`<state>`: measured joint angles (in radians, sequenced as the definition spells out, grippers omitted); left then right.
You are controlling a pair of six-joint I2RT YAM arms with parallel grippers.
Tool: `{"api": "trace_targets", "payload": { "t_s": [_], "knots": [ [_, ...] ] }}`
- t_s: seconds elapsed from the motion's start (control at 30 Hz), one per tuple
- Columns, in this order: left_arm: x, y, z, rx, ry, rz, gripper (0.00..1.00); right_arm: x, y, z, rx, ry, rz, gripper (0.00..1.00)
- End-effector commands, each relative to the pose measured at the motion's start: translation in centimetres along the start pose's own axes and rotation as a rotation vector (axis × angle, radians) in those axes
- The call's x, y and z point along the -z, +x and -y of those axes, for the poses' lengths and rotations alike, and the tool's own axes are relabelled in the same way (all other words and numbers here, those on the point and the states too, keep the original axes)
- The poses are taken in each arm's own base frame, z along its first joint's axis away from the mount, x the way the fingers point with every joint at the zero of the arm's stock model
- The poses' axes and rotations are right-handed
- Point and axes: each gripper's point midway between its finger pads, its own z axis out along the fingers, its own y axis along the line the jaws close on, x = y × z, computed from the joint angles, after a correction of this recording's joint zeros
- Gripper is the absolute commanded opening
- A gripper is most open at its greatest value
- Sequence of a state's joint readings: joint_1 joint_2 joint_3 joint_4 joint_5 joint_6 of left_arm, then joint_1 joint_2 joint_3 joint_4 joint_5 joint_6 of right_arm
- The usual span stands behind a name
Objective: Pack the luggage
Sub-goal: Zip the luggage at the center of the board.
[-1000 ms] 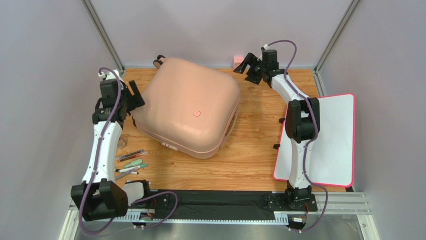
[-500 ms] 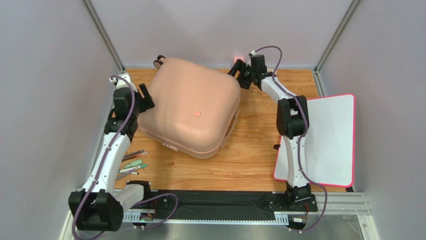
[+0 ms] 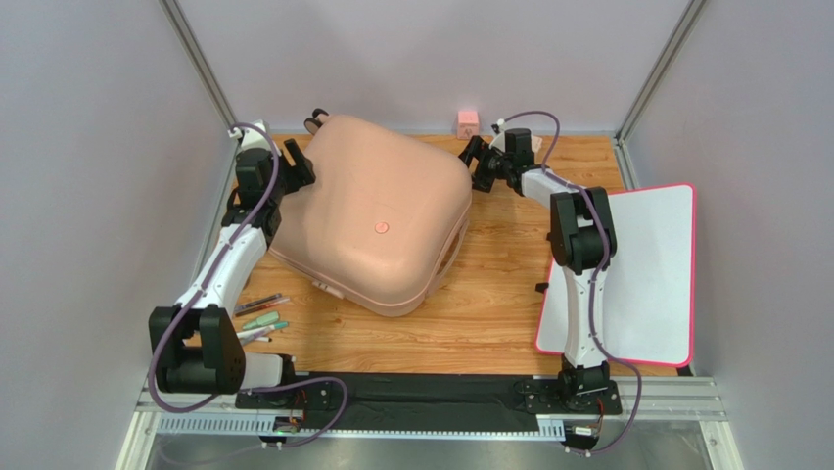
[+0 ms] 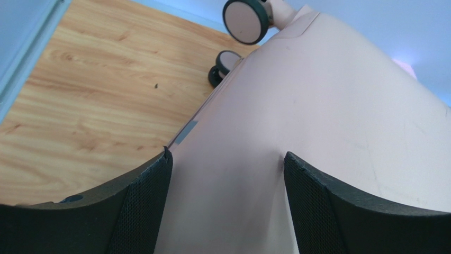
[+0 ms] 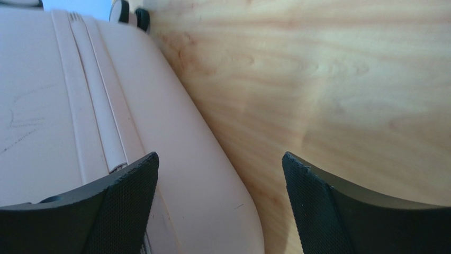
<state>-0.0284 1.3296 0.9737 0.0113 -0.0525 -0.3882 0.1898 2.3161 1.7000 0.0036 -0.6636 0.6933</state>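
Observation:
The luggage [image 3: 372, 211], a pale pink hard-shell suitcase with a small round emblem, lies closed on the wooden table, its caster wheels [image 4: 246, 15] at the far left corner. My left gripper [image 3: 294, 162] is open at the far left side of the luggage. In the left wrist view the shell [image 4: 328, 106] fills the gap between the fingers of the left gripper [image 4: 227, 174]. My right gripper [image 3: 477, 162] is open at the suitcase's far right corner. In the right wrist view the right gripper [image 5: 219, 164] has one finger over the shell [image 5: 63, 106] and the other over bare wood.
A flat white board with a pink rim [image 3: 636, 274] lies at the table's right edge, under the right arm. Several pens [image 3: 259, 318] lie near the front left. A small pink cube [image 3: 468, 121] sits at the back wall.
The left arm has reached farther along the suitcase's left side to its far corner. The right gripper has come down and left to the far right corner. Both grippers stay open.

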Motion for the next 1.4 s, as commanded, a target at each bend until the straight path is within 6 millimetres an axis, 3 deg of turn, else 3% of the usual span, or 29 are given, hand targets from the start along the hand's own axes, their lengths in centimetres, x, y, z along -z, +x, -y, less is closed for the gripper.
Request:
{"api": "trace_targets", "payload": {
  "t_s": [0.0,0.2,0.37,0.7,0.73,0.93,1.0,1.1,1.23,1.27,1.33,1.37],
  "knots": [
    [1.5,15.3,-1.3,-0.019,0.002,-0.547,0.82,1.3,6.1,-7.8,0.178,-0.229,-0.192,0.88],
    [-0.9,14.9,0.4,-0.045,0.094,-0.555,0.82,2.0,8.8,-7.5,0.18,-0.21,-0.24,0.87],
    [-2.6,14.6,2.4,-0.077,0.178,-0.558,0.81,4.3,9.8,-8.3,0.209,-0.19,-0.219,0.87],
    [-4.6,15.0,7.4,-0.108,0.313,-0.576,0.8,8.3,14.6,-9.4,0.248,-0.177,-0.274,0.87],
    [-4.7,15.0,7.9,-0.103,0.319,-0.578,0.8,8.5,15.2,-8.8,0.236,-0.159,-0.279,0.87],
    [-6.1,14.1,9.9,-0.099,0.352,-0.564,0.8,10.4,15.8,-9.2,0.266,-0.113,-0.252,0.87],
    [-6.7,12.9,10.3,-0.104,0.349,-0.548,0.8,11.3,15.3,-9.5,0.292,-0.085,-0.229,0.87],
    [-7.2,10.8,11.0,-0.114,0.349,-0.512,0.81,12.6,14.8,-8.0,0.307,0.023,-0.21,0.88],
    [-7.3,8.2,11.9,-0.136,0.35,-0.482,0.81,15.8,13.7,-6.9,0.314,0.11,-0.15,0.89],
    [-7.4,6.5,12.4,-0.143,0.354,-0.451,0.81,16.7,13.2,-6.4,0.314,0.131,-0.13,0.89],
    [-6.7,5.2,12.4,-0.155,0.337,-0.448,0.82,18.3,13.5,-5.3,0.349,0.197,-0.131,0.89],
    [-6.4,3.5,12.8,-0.16,0.334,-0.416,0.82,19.3,13.3,-5.8,0.386,0.205,-0.111,0.9]
  ]
}}
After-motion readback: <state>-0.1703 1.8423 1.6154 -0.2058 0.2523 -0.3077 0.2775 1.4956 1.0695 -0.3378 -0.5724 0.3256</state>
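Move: The luggage lies flat and skewed between my hands. Its middle is some 16 cm right and 11 cm back of my left hand, 10 cm lower; its far wheel corner is about 15 cm ahead and 3 cm right, 8 cm lower. From my right hand, beside the far right corner, the middle is roughly 24 cm left, 20 cm back and slightly above; the pink cube stands about 13 cm ahead and 2 cm left, 5 cm lower. With both grippers staying open I swivel the luggage: my right hand, fingers against its far right corner, sweeps about 20 cm straight back towards my base, then rises clear of it by about 8 cm. Meanwhile my left hand pushes the left flank to the right and forward, turning clockwise with it, and halts over the wheel corner. ##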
